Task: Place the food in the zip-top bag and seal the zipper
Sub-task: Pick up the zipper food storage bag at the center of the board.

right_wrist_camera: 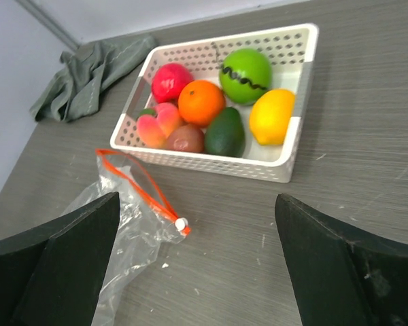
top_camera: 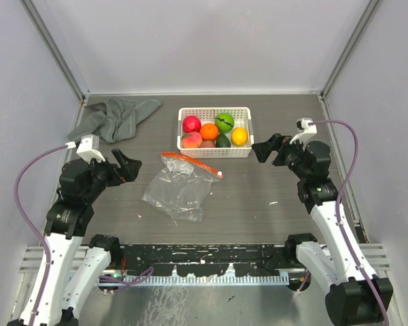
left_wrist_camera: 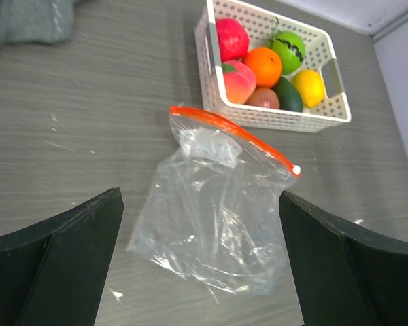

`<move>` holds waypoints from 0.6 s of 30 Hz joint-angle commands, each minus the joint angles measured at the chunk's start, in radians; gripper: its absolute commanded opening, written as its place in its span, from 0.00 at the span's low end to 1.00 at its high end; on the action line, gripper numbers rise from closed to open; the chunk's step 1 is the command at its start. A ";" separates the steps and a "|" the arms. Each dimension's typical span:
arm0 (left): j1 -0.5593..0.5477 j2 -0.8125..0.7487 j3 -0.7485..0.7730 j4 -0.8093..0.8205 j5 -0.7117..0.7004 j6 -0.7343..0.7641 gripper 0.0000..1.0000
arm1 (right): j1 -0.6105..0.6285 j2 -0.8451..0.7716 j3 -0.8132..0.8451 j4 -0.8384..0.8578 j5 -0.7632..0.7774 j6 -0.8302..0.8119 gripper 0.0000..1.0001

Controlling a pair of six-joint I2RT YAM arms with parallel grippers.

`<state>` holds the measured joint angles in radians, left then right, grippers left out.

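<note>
The food, several small toy fruits such as a red one (top_camera: 192, 124), an orange one (right_wrist_camera: 200, 102) and a yellow one (top_camera: 239, 136), lies in a white lattice basket (top_camera: 214, 153). The clear zip-top bag (top_camera: 180, 189) lies flat and crumpled on the table just in front of the basket. Its orange-red zipper (top_camera: 190, 161) stands agape, with the white slider (right_wrist_camera: 181, 223) at its right end. My left gripper (top_camera: 126, 166) hovers open to the left of the bag, which shows between its fingers (left_wrist_camera: 88, 244). My right gripper (top_camera: 266, 149) is open beside the basket's right end.
A grey cloth (top_camera: 115, 115) is bunched at the back left corner. Grey walls with metal rails close in the table on three sides. Bare wood-grain table (top_camera: 258, 197) stretches between the bag and the right arm.
</note>
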<state>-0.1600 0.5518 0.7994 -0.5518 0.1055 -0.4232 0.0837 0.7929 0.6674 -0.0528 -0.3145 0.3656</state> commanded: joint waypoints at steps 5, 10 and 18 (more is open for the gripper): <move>-0.015 0.143 -0.043 0.026 0.170 -0.168 0.98 | 0.147 0.150 0.012 0.108 -0.170 -0.023 1.00; -0.082 0.235 -0.098 0.091 0.180 -0.215 0.98 | 0.302 0.284 0.016 0.181 -0.147 -0.039 0.99; -0.252 0.329 -0.163 0.189 0.033 -0.257 0.99 | 0.438 0.533 0.096 0.268 -0.150 -0.087 0.96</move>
<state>-0.3691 0.8631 0.6479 -0.4828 0.2066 -0.6456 0.4843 1.2591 0.6807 0.1062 -0.4561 0.3271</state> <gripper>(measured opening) 0.986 0.968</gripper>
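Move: The zip-top bag lies flat, its middle about 17 cm to my left hand's right and 2 cm ahead; the zipper slider is some 29 cm right and 5 cm ahead. From my right hand the bag's middle is about 29 cm left and 5 cm back, the slider roughly 16 cm left and 2 cm back, the fruit basket some 18 cm left and 13 cm ahead. Everything is 20-odd cm below my hands. I bring both hands in and down on the bag from either side, fingers staying wide open and touching nothing yet. My right hand sweeps about 15 cm left towards the slider end while sinking some 11 cm, swinging counter-clockwise and tipping down; my left hand drops about 12 cm and goes 8 cm right, over the bag's left side, tipping some 25 degrees down. ##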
